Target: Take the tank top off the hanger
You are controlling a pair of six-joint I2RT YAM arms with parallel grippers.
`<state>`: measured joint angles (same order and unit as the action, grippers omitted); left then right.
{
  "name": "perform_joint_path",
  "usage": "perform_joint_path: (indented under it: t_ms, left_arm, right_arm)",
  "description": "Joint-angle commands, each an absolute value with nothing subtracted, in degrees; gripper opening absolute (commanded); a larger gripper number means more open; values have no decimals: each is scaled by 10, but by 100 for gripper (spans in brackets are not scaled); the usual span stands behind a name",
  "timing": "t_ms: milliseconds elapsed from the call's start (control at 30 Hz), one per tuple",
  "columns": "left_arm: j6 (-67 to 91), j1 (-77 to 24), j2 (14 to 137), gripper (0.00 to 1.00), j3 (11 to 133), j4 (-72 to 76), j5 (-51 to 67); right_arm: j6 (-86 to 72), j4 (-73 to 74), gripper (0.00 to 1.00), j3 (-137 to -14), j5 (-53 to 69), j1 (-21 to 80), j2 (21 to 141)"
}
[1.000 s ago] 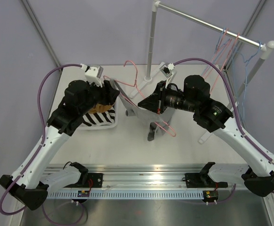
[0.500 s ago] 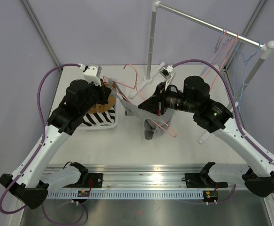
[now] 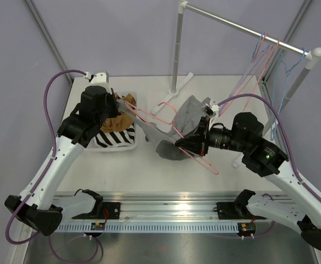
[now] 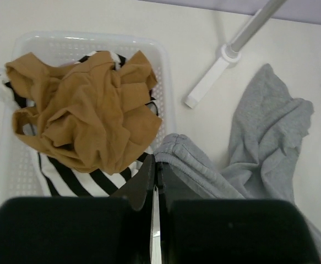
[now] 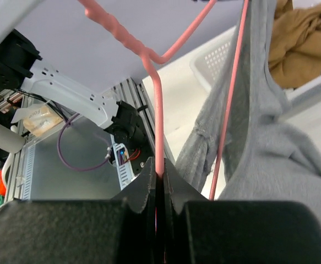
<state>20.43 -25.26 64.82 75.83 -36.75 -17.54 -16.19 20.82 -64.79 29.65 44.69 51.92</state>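
Note:
The grey tank top (image 3: 189, 113) hangs stretched between my two arms above the table, partly threaded on the pink hanger (image 3: 208, 165). My left gripper (image 3: 120, 109) is over the basket's right edge, shut on the tank top's ribbed hem (image 4: 174, 149). In the left wrist view the gripper (image 4: 156, 163) pinches that hem while the rest of the tank top (image 4: 265, 132) trails right. My right gripper (image 3: 181, 144) is shut on the hanger's wire. The right wrist view shows this gripper (image 5: 159, 168) clamping the pink hanger (image 5: 159, 110), with grey tank top (image 5: 270, 159) draped beside it.
A white basket (image 3: 140, 144) at left holds a brown garment (image 4: 88, 115) and a black-and-white striped one (image 3: 113, 137). The clothes rack's post (image 3: 177, 49) stands at the back centre. Several more hangers (image 3: 266, 52) hang on its rail at right.
My left gripper closed on the tank top's hem and drew it left toward the basket. My right arm carried the hanger nearer and to the right, stretching the cloth.

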Motion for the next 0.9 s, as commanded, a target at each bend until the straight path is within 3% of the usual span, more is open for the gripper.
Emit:
perform_joint_path:
  t_ms: [0,167,300,400,567,600,700,733,867]
  left_arm:
    - [178,-238,638,0,760,-310,-67]
    - [140,-250,666,0,769,-266,237]
    - [130,-269,640,0,740,-205,359]
    - [106,-300,616,0,725,-208,397]
    - [43,-353,621,0,748,-279,271]
    - [47,-359,627,0,750,-286,240]
    - [67,-359,661,0,772,-321,94]
    - [69,-359,674,0,780,-334,42]
    - [77,-359,712,2,811,-371,19]
  right_arm:
    - [-160,101,0,-628,312,453,486]
    - [-192,-93,0,-590,216,453,501]
    - [-226,-306,2,-558,138,453,545]
    - [-215,-452,0,-562,93,453,603]
    - [-158,-674,0,-551,-24,453,664]
    - [-145,-677,0,-554,-65,453,671]
    - [-161,-468,0,-610,-120,453,644]
    - [-182,-307,0,-653,-142,453,636]
    - [-295,-36,0,-713,-251,453,612]
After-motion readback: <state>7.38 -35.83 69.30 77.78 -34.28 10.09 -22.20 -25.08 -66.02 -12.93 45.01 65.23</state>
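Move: The left hand, still pinching a strap of the grey tank top, has the garment's middle some 23 cm to its right, about level fore and aft and 18 cm below. The basket's middle is about 6 cm left and 2 cm ahead; the rack's left foot is roughly 18 cm ahead and 22 cm right, both about 20 cm down. From the right hand, which holds the pink hanger, the tank top's middle lies about 14 cm ahead, 2 cm left and 20 cm below. Forward and up together, about 15 and 12 cm, the right hand carries the pink hanger away from the tank top, tipping its fingers upward and swinging clockwise. The left hand keeps its pinch on the strap and swings right and back some 15 and 10 cm, turning clockwise past 50 degrees, then eases forward about 5 cm and sinks slightly. ##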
